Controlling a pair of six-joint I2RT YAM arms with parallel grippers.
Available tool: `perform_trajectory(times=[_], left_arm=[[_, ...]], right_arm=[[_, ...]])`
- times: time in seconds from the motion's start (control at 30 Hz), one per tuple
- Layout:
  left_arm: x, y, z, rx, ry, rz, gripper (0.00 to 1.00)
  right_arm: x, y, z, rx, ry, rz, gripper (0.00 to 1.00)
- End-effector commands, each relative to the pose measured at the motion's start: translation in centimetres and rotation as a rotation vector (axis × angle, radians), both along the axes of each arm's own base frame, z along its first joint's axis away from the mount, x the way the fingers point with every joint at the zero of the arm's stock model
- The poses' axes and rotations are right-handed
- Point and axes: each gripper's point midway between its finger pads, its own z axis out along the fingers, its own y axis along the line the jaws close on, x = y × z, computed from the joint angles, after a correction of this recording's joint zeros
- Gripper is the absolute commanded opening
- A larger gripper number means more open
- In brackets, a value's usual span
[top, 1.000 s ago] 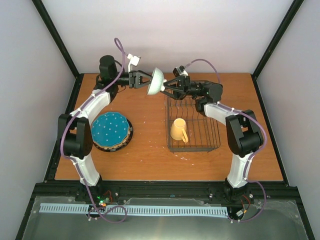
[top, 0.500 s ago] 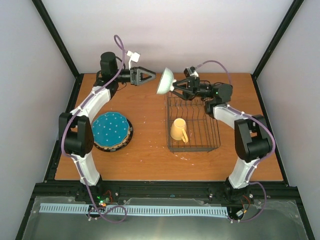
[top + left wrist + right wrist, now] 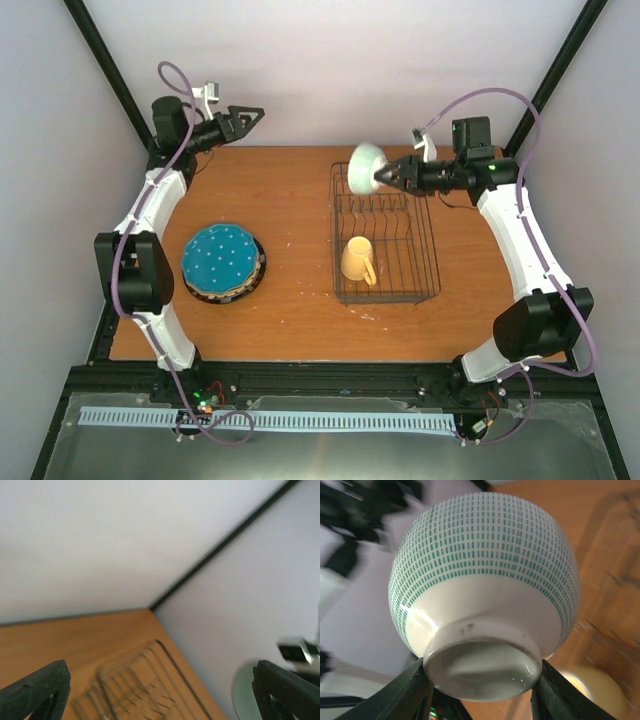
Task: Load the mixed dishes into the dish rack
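The pale green bowl (image 3: pixel 366 168), white with teal dashes outside (image 3: pixel 485 575), hangs tilted over the far end of the dish rack (image 3: pixel 420 262). My right gripper (image 3: pixel 387 176) is shut on its foot ring, one finger (image 3: pixel 412 690) on each side. The pale yellow mug (image 3: pixel 357 260) lies inside the rack and shows blurred below the bowl (image 3: pixel 595 687). A teal dotted plate (image 3: pixel 221 258) tops a stack on the table's left. My left gripper (image 3: pixel 250 113) is open and empty at the far left corner, well away from the bowl (image 3: pixel 244 692).
The left wrist view shows the rack (image 3: pixel 135 687) blurred, with the back wall and a black frame post (image 3: pixel 225 540) close behind. White walls enclose the wooden table (image 3: pixel 300 300) on three sides. The plate stack stands left of centre.
My left gripper opened, let go of the bowl and drew back to the far left corner. My right arm carried the bowl to the right, over the rack's far end.
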Motion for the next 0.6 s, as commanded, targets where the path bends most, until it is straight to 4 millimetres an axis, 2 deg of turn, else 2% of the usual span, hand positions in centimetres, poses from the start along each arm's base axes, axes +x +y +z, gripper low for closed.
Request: perform_trajectory(times=[0.0,0.13,0.23,0.33,0.4,0.57], left_arm=[[2.1,2.0,3.3,0.308,-0.115,0.317,1.00],[3.2,6.7,3.7,0.610,-0.105,0.622,1.00],[2.7,10.1,3.3,0.769,-0.102,0.776,1.00],[2.2,12.3,2.3,0.894,-0.085,0.855,1.00],[2.1,13.3,1.4,0.954,-0.063,0.885,1.00],[1.7,14.4,-1.8,1.028,0.022,0.892,1.00]], right_arm=[[-2.9,-4.9,-7.4,-0.402,0.186,-0.122,0.03],[-6.0,-9.6,-11.6,-0.672,0.300,-0.234,0.03],[-7.9,-11.5,-12.6,-0.753,0.352,-0.296,0.03],[-9.1,-11.9,-13.5,-0.788,0.436,-0.296,0.03],[-9.1,-11.9,-13.6,-0.800,0.445,-0.309,0.03],[-8.7,-10.2,-15.1,-0.825,0.467,-0.278,0.03]])
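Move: The right hand holds the bowl by its foot, mouth facing left, high over the rack. The free spot in the rack's near right part is about 6 cm back, 10 cm right and 30 cm below; the mug stands roughly 2 cm back and 3 cm left of the hand, 30 cm down. From the left hand that spot lies some 19 cm back, 35 cm right and 31 cm below, the blue plates 14 cm back, 11 cm left and 34 cm below. Still pinching the bowl by its foot, the right hand brings it down about 15 cm while going right and back roughly 10 cm each, towards the rack's free spot beside the mug, and swings its fingers from pointing left to nearly straight down, slowing at the end. The empty left hand, fingers staying open, swings about 12 cm left, away from the rack, turning counter-clockwise and rolling. ##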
